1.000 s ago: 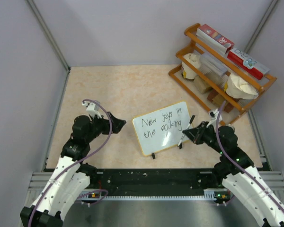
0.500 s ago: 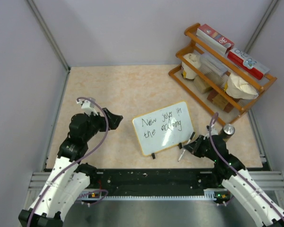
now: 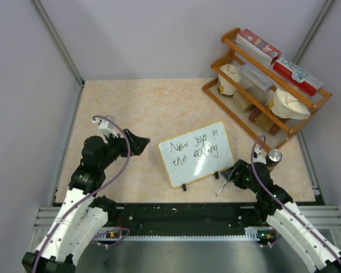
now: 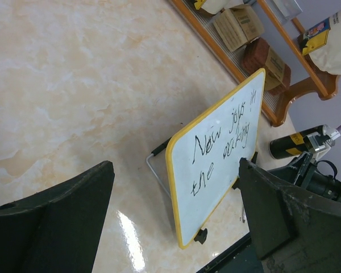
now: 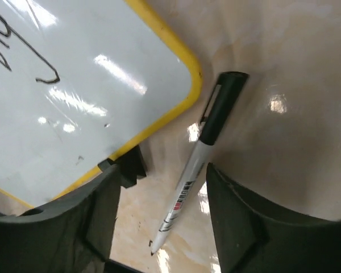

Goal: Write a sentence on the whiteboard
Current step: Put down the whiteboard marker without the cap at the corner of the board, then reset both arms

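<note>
The whiteboard (image 3: 196,153) stands tilted on its black feet mid-table, yellow-tan framed, with "New joys in the making" handwritten on it; it also shows in the left wrist view (image 4: 216,165) and the right wrist view (image 5: 74,102). A white marker with a black cap (image 3: 222,185) lies on the table by the board's near right foot. My right gripper (image 3: 231,177) sits low over it, jaws apart, the marker (image 5: 196,170) loose between them. My left gripper (image 3: 137,143) hovers left of the board, wide open and empty.
A wooden rack (image 3: 261,108) with boxes, bags and blocks fills the back right corner. A small black can with a silver top (image 3: 274,156) stands beside the right arm. A black rail (image 3: 182,213) runs along the near edge.
My right gripper drew back from the board's face toward the near edge, dropped low and opened, letting the marker go onto the table. The left arm shifted slightly.
</note>
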`<state>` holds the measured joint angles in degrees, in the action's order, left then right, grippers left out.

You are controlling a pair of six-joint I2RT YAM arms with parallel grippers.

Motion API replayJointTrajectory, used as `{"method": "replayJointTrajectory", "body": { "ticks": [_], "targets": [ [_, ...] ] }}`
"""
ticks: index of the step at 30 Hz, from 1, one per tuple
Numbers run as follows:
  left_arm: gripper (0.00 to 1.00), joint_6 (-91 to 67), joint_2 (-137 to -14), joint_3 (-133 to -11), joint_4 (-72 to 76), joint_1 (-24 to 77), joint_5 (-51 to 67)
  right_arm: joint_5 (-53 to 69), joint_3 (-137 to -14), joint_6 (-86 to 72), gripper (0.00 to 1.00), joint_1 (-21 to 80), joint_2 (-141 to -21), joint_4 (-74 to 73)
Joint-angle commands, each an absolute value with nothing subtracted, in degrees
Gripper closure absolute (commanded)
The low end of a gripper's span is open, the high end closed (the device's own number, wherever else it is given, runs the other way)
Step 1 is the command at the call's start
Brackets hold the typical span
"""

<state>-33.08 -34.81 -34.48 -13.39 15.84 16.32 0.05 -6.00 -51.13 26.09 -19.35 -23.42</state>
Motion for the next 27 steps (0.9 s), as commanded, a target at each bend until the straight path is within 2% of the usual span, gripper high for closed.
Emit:
{"method": "replayJointTrajectory", "body": {
  "ticks": [1, 3, 4, 5, 10, 15, 17, 27],
  "targets": [
    [0.06, -33.57, -35.33, -35.95, -9.05, 15.82, 18.54, -3.34, -9.75, -49.49, 0.34, 25.49, -20.30, -22.33],
    [0.06, -33.57, -35.42, -35.77, -8.70, 15.82, 18.98, -3.34, -11.42, -48.61, 0.24, 25.49, -20.74, -22.41],
    [0.06, -33.57, -35.42, -35.42, -8.09, 15.82, 19.16, -3.25, -12.12, -47.65, 0.16, 25.49, -20.92, -22.41],
    [0.07, -33.49, -35.42, -35.25, -7.74, 15.73, 19.94, -3.16, -13.70, -46.94, 0.01, 25.49, -21.18, -22.41],
    [0.06, -31.21, -35.86, -34.28, -7.29, 15.82, 21.01, -4.47, -19.24, -40.19, 0.01, 25.49, -24.07, -22.41],
    [0.06, -27.17, -36.74, -33.84, -10.19, 15.82, 19.34, -11.94, -26.88, -31.04, 0.01, 25.40, -28.91, -22.76],
    [0.01, -25.59, -37.44, -33.75, -11.60, 15.82, 17.23, -16.33, -29.25, -28.22, 0.01, 25.49, -30.14, -22.68],
    [0.01, -21.80, -38.23, -31.47, -14.16, 15.82, 0.53, -33.01, -28.48, -15.93, 0.01, 25.49, -29.79, -11.71]
  ]
}}
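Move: Directly beneath the right hand, about 2 cm below and 1 cm nearer the base, the marker lies between the half-open fingers. The whiteboard's middle is roughly 6 cm ahead, 11 cm left and 4 cm above; its right stand foot is about level with the hand and 4 cm left. The metal can stands some 15 cm right and 4 cm ahead, its middle about 3 cm higher. From the left hand, the marker is about 28 cm right, 9 cm back and 20 cm below. Opening from half to full width around the marker, the right fingers leave it as the hand climbs about 14 cm and swings forward and to the right past the board's lower right corner, fingertips tilting up and the hand's left side rolling down. The empty, open left hand first drifts slightly right, then drops some 5 cm while going left, away from the board. ##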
